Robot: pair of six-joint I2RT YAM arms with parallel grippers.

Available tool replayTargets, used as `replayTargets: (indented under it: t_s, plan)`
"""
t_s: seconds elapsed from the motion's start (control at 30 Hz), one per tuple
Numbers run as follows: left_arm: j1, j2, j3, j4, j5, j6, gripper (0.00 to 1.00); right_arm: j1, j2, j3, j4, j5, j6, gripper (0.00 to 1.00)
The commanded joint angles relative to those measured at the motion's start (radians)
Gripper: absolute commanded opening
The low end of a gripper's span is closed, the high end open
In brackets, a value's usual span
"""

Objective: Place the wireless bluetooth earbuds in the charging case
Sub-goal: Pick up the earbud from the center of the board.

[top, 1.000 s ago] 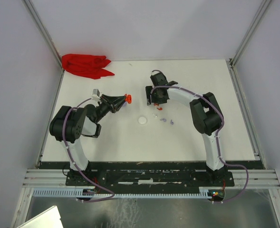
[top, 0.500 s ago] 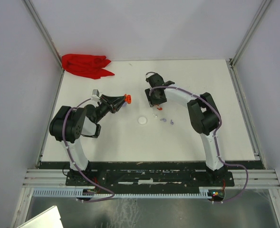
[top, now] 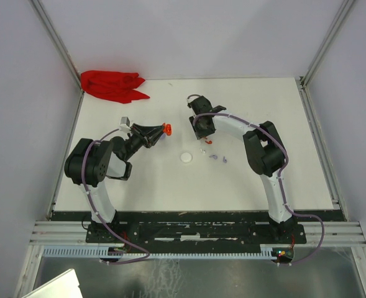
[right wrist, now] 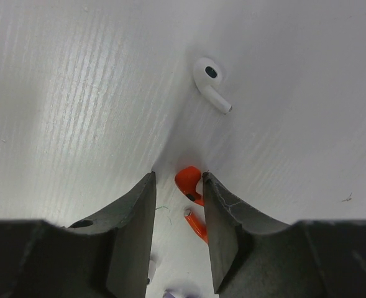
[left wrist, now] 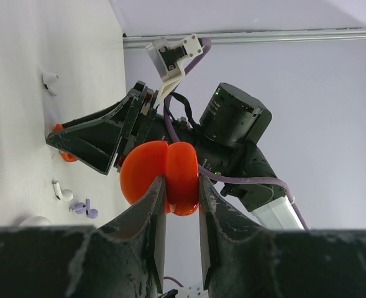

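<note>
My left gripper [left wrist: 181, 186] is shut on the orange-red charging case [left wrist: 170, 174] and holds it in the air left of centre [top: 167, 128]. Low over the table, my right gripper [right wrist: 178, 186] is open, its jaws narrowly either side of a red earbud [right wrist: 189, 183]. The earbud touches the right-hand finger [right wrist: 223, 211] while a gap remains at the other. A second red earbud [right wrist: 197, 226] lies just in front of it. One white earbud [right wrist: 209, 81] lies ahead of the fingers. Purple earbuds [top: 219, 158] lie near the right arm.
A white round disc [top: 186, 158] lies on the table between the arms. A crumpled red cloth [top: 111, 85] sits at the back left corner. Another white earbud [left wrist: 61, 191] and the purple pair [left wrist: 83, 208] show in the left wrist view.
My right gripper has shifted slightly to the left and its jaws have narrowed around the red earbud. The left gripper and the case have not moved.
</note>
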Motion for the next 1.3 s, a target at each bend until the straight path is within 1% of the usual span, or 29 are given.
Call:
replayTargets:
  t_s: [0.0, 0.2, 0.57, 0.67, 0.8, 0.93, 1.1, 1.27]
  plan:
    - [0.004, -0.03, 0.002, 0.201, 0.019, -0.022, 0.03, -0.003, 0.029, 0.027, -0.031, 0.06, -0.016, 0.43]
    - [0.004, -0.025, 0.009, 0.2, 0.022, -0.025, 0.03, -0.012, 0.029, 0.033, -0.038, 0.064, -0.012, 0.39]
    - [0.005, -0.019, 0.02, 0.201, 0.022, -0.027, 0.03, -0.025, 0.036, 0.046, -0.045, 0.023, -0.011, 0.27]
    - [0.004, -0.017, 0.019, 0.199, 0.024, -0.027, 0.03, -0.028, 0.041, 0.05, -0.047, 0.01, -0.011, 0.26]
    - [0.003, -0.015, 0.017, 0.2, 0.024, -0.026, 0.03, -0.029, 0.044, 0.054, -0.051, -0.001, -0.011, 0.2]
    - [0.005, -0.011, 0.021, 0.199, 0.025, -0.026, 0.03, -0.03, 0.036, 0.055, -0.048, -0.006, -0.011, 0.11]
    - [0.004, -0.005, 0.022, 0.2, 0.028, -0.027, 0.03, -0.033, -0.031, 0.001, 0.037, -0.021, -0.001, 0.06]
    - [0.003, 0.001, 0.019, 0.2, 0.029, -0.034, 0.03, -0.045, -0.181, -0.134, 0.218, -0.089, 0.034, 0.04]
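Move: The near red earbud lies almost between the right fingertips, about 1 cm ahead, 1 cm to the right and 1 cm lower. The second red earbud is roughly 1 cm back and 3 cm right of the hand; one white earbud lies some 5 cm ahead and 1 cm left, another about 5 cm straight back, all near board height. From the left hand, which holds the red case, the near red earbud is about 6 cm ahead, 15 cm right and 15 cm below. Slide the right gripper about 1 cm to the right and just under 1 cm forward, low over the board with its tilt nearly unchanged, to centre the fingertips on the near red earbud. Close them steadily as you go, to about half the starting gap, until both tips pinch the earbud; keep the grip as the hand just begins to rise. ##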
